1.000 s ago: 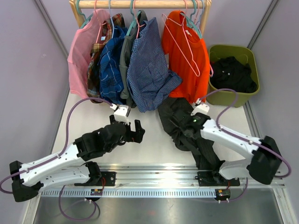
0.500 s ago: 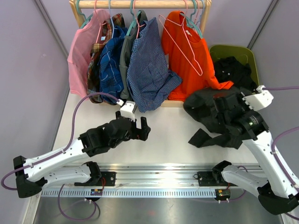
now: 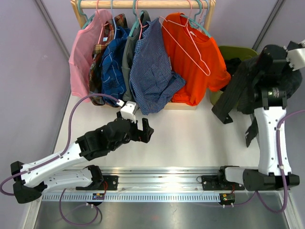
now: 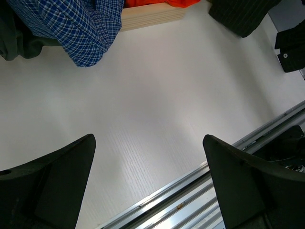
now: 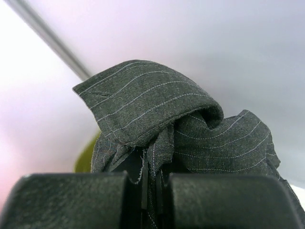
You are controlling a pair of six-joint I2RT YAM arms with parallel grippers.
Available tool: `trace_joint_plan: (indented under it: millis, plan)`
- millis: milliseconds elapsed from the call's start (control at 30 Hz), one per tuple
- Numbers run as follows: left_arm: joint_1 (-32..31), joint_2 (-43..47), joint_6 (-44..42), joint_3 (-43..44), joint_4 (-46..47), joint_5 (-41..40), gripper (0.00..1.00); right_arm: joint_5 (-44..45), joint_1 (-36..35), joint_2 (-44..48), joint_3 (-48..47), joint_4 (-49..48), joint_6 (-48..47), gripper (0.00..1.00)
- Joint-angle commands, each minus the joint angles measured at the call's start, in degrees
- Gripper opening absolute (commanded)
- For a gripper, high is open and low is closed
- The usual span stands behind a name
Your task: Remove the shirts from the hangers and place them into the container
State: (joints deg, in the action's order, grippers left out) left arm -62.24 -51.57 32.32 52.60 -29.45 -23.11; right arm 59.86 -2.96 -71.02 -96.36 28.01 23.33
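My right gripper (image 5: 151,183) is shut on a black pinstriped shirt (image 3: 240,90), lifted high at the right so the cloth hangs in front of the olive-green container (image 3: 228,48). The same shirt (image 5: 157,105) fills the right wrist view. Several shirts stay on hangers on the rail: pink (image 3: 85,52), blue plaid (image 3: 113,67), blue small-checked (image 3: 152,71) and orange (image 3: 190,71). A bare pink wire hanger (image 3: 188,47) lies across the orange shirt. My left gripper (image 3: 144,128) hovers open over the table below the checked shirt, nothing between its fingers (image 4: 62,176).
The wooden rail (image 3: 143,4) spans the back, and its wooden base board (image 4: 147,16) lies under the hanging hems. A metal track (image 3: 162,171) runs along the near table edge. Grey walls close in on both sides.
My right arm swung up and to the right, carrying the black shirt from the table to beside the container. The orange shirt shifted and spread rightward. My left gripper edged slightly forward.
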Motion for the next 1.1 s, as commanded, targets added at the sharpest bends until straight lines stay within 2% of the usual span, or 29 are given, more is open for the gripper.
trace_joint_plan:
  millis: [0, 67, 100, 200, 233, 300, 367, 400, 433, 500, 567, 633, 767, 800, 833, 933, 967, 1067]
  plan:
    - [-0.25, 2.09, -1.81, 2.24, 2.56, 0.00, 0.99, -10.87, 6.99, -4.55, -8.99, -9.89, -2.50, 0.00]
    - [-0.25, 2.18, -2.25, 3.03, 2.03, -0.26, 0.99, -16.92, 8.75, -11.19, -14.79, -8.94, -1.63, 0.00]
    - [-0.25, 2.35, -2.43, 3.21, 1.60, -0.53, 0.99, -18.53, 10.33, -13.76, -21.96, -6.76, -0.32, 0.00]
    - [-0.25, 2.79, -2.43, 3.65, 1.42, -0.88, 0.99, -27.49, 14.02, -23.35, -34.54, -5.51, 3.45, 0.00]
    - [-0.17, 2.97, -2.43, 3.74, 1.33, -0.97, 0.99, -34.04, 15.17, -25.46, -37.04, -6.12, 4.95, 0.00]
    - [-0.17, 3.06, -2.26, 4.09, 0.54, -1.32, 0.99, -40.57, 16.84, -29.69, -41.00, -11.97, 10.20, 0.00]
    - [-0.17, 3.14, -1.91, 4.35, -0.08, -1.84, 0.99, -46.64, 18.69, -31.62, -40.49, -19.36, 13.65, 0.00]
    - [-0.25, 3.14, -1.91, 4.44, -0.69, -2.37, 0.99, -47.02, 19.13, -31.98, -38.31, -29.14, 16.45, 0.00]
    - [-0.17, 3.32, -1.47, 4.53, -1.13, -2.64, 0.99, -47.98, 19.31, -32.94, -37.07, -34.37, 17.96, 0.00]
    - [-0.16, 3.84, -0.94, 4.53, -1.84, -3.25, 0.99, -48.60, 19.92, -35.40, -39.51, -41.94, 21.83, 0.00]
    - [-0.25, 4.54, -0.15, 4.27, -2.45, -3.69, 0.99, -49.39, 20.97, -40.58, -46.07, -43.82, 27.51, 0.00]
    - [-0.16, 4.81, 0.55, 4.18, -2.98, -4.39, 0.99, -50.10, 21.68, -45.31, -48.39, -53.46, 31.14, 0.00]
    - [-0.16, 5.34, 1.52, 3.83, -4.03, -5.45, 0.99, -49.04, 22.12, -53.68, -63.73, -55.69, 40.54, 0.00]
    - [-0.25, 5.34, 1.78, 3.83, -4.03, -5.80, 0.99, -48.96, 22.21, -54.74, -64.91, -56.22, 41.87, 0.00]
    - [-0.25, 5.34, 1.96, 3.83, -4.03, -5.80, 0.99, -48.96, 22.30, -55.10, -64.84, -57.18, 43.01, 0.00]
    - [-0.16, 5.08, 2.14, 3.74, -3.86, -5.89, 0.99, -49.40, 22.47, -51.95, -56.60, -59.65, 43.73, 0.00]
    - [-0.16, 4.82, 2.05, 3.65, -3.60, -5.80, 0.99, -49.83, 22.47, -51.33, -50.48, -62.52, 44.77, 0.00]
    - [-0.25, 3.94, 2.05, 3.48, -3.42, -5.71, 0.99, -53.43, 23.18, -50.70, -41.67, -65.09, 49.15, 0.00]
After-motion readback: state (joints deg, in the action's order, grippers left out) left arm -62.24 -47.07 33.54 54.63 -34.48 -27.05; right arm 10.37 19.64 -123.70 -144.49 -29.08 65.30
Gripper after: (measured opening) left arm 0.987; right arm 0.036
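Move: Still shut on the dark pinstriped shirt, which trails down to the left, the right hand is high beside the green container. The container's middle is some 17 cm ahead, 14 cm to the left and roughly 35 cm below. The orange shirt hangs about 13 cm ahead, 34 cm to the left and 15 cm below; the empty pink hanger before it is about level with it, a little higher. From the left hand the container is some 32 cm ahead, 38 cm right and 12 cm lower. Sweeping the gripped shirt forward, the right hand travels about 21 cm past the container's right side, high above it, while climbing some 18 cm and edging right. The wrist swings the fingers from level to steeply up and turns them counter-clockwise; they stay shut on the cloth. The open left hand shifts about 3 cm left and up over bare table. ##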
